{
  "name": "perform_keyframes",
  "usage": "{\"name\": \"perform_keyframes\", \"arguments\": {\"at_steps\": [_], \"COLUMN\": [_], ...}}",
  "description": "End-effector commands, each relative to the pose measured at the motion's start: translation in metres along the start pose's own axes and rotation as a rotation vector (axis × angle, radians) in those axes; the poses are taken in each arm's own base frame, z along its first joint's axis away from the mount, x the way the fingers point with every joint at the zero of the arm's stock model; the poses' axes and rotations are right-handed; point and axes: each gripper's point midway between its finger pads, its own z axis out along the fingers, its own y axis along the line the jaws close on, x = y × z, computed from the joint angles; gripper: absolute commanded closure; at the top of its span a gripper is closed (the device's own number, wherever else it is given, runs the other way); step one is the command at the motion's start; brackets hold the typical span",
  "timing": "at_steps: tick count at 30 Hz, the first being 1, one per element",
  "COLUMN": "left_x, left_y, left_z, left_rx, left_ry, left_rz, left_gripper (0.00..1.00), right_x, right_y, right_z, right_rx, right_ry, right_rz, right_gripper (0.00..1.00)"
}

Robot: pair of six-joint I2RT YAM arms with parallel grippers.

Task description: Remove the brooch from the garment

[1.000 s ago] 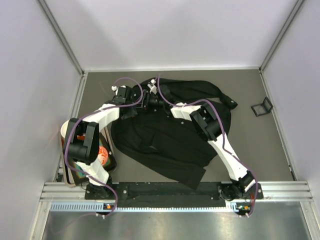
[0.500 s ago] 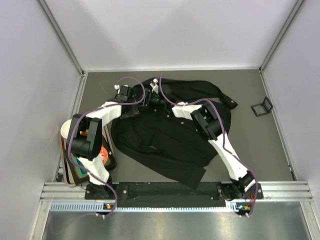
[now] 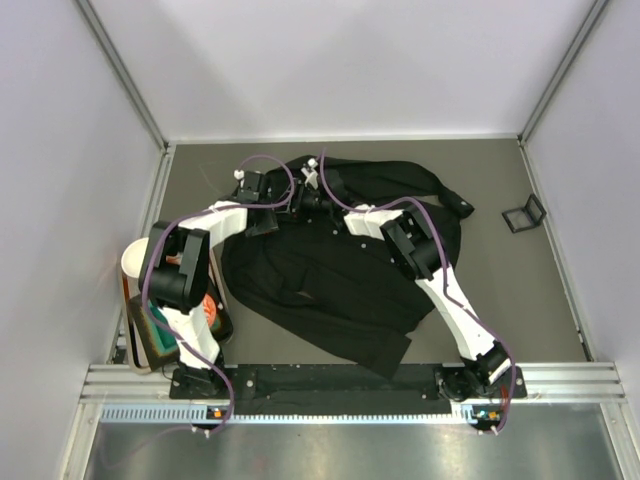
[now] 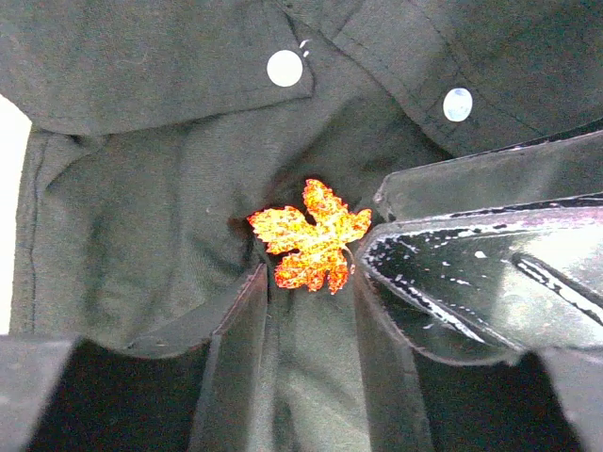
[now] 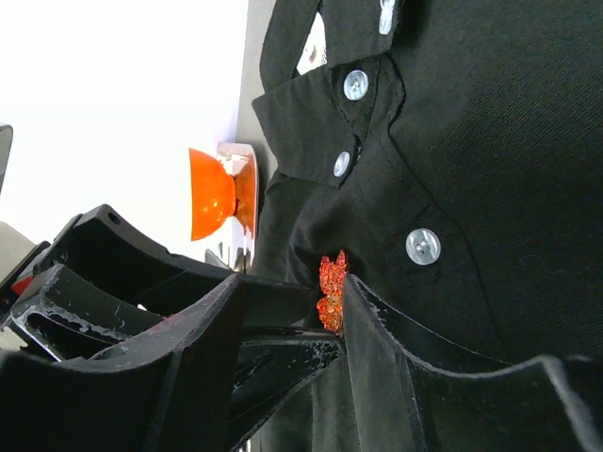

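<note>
The garment is a black shirt spread on the table, its collar at the far side. Both grippers meet at that collar. The brooch, a tiny red-orange maple leaf, sits on the fabric below two pale buttons. My left gripper has its fingertips against either side of the leaf's lower lobes. In the right wrist view the brooch shows edge-on against one finger of my right gripper. Those jaws stand wide, with the left gripper's fingers between them. In the top view the grippers hide the brooch.
A small black stand sits at the far right. By the left arm are a white cup, an orange patterned disc and a dark box. White walls close in three sides.
The left arm's elbow has swung slightly and its wrist has crept a little farther back along the collar. The right arm has barely moved.
</note>
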Motion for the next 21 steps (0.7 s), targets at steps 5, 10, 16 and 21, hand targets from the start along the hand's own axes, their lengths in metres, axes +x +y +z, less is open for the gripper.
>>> {"name": "perform_keyframes", "arguments": {"at_steps": [5,10,16,21], "left_x": [-0.049,-0.052,-0.05,-0.048], "left_y": [-0.02,-0.02,-0.015,-0.015], "left_z": [-0.009,-0.019,-0.025,-0.025], "left_rx": [0.06,0.076,0.062,0.065], "left_ry": [-0.178,-0.199,-0.207,-0.206], "left_rz": [-0.062,-0.065,-0.058,-0.062], "left_gripper": [0.65,0.7,0.71,0.73], "right_x": [0.043,0.043,0.046,0.05], "right_y": [0.055,0.046,0.035,0.036], "right_z": [0.008,0.009,0.013,0.016], "right_rx": [-0.161,-0.139,-0.113,-0.127], "right_ry": [0.159,0.157,0.16,0.174], "right_rz": [-0.06,-0.036,-0.014,-0.015], "right_gripper": [0.52,0.52,0.52,0.52]}}
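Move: The orange leaf brooch lies right in front of the left hand's half-open fingers, about 2 cm ahead, level sideways and 1 cm lower. From that hand the collar button is some 7 cm ahead and 2 cm left, and the placket button about 7 cm ahead and 4 cm right, both 2 cm below. From the right hand, whose fingers point left at the brooch's right edge, the brooch is roughly 3 cm left, 1 cm back and 3 cm down. The left hand first stays in place while its fingers close from half open to about a quarter, pinching the near lobes of the brooch between the tips, then rises about 1 cm with them, the fingers tilting up very slightly. The right hand, its fingers kept half open and a tip still at the brooch's right edge, eases back towards its base by about 1 cm and rises half a centimetre beside the left fingertips. ##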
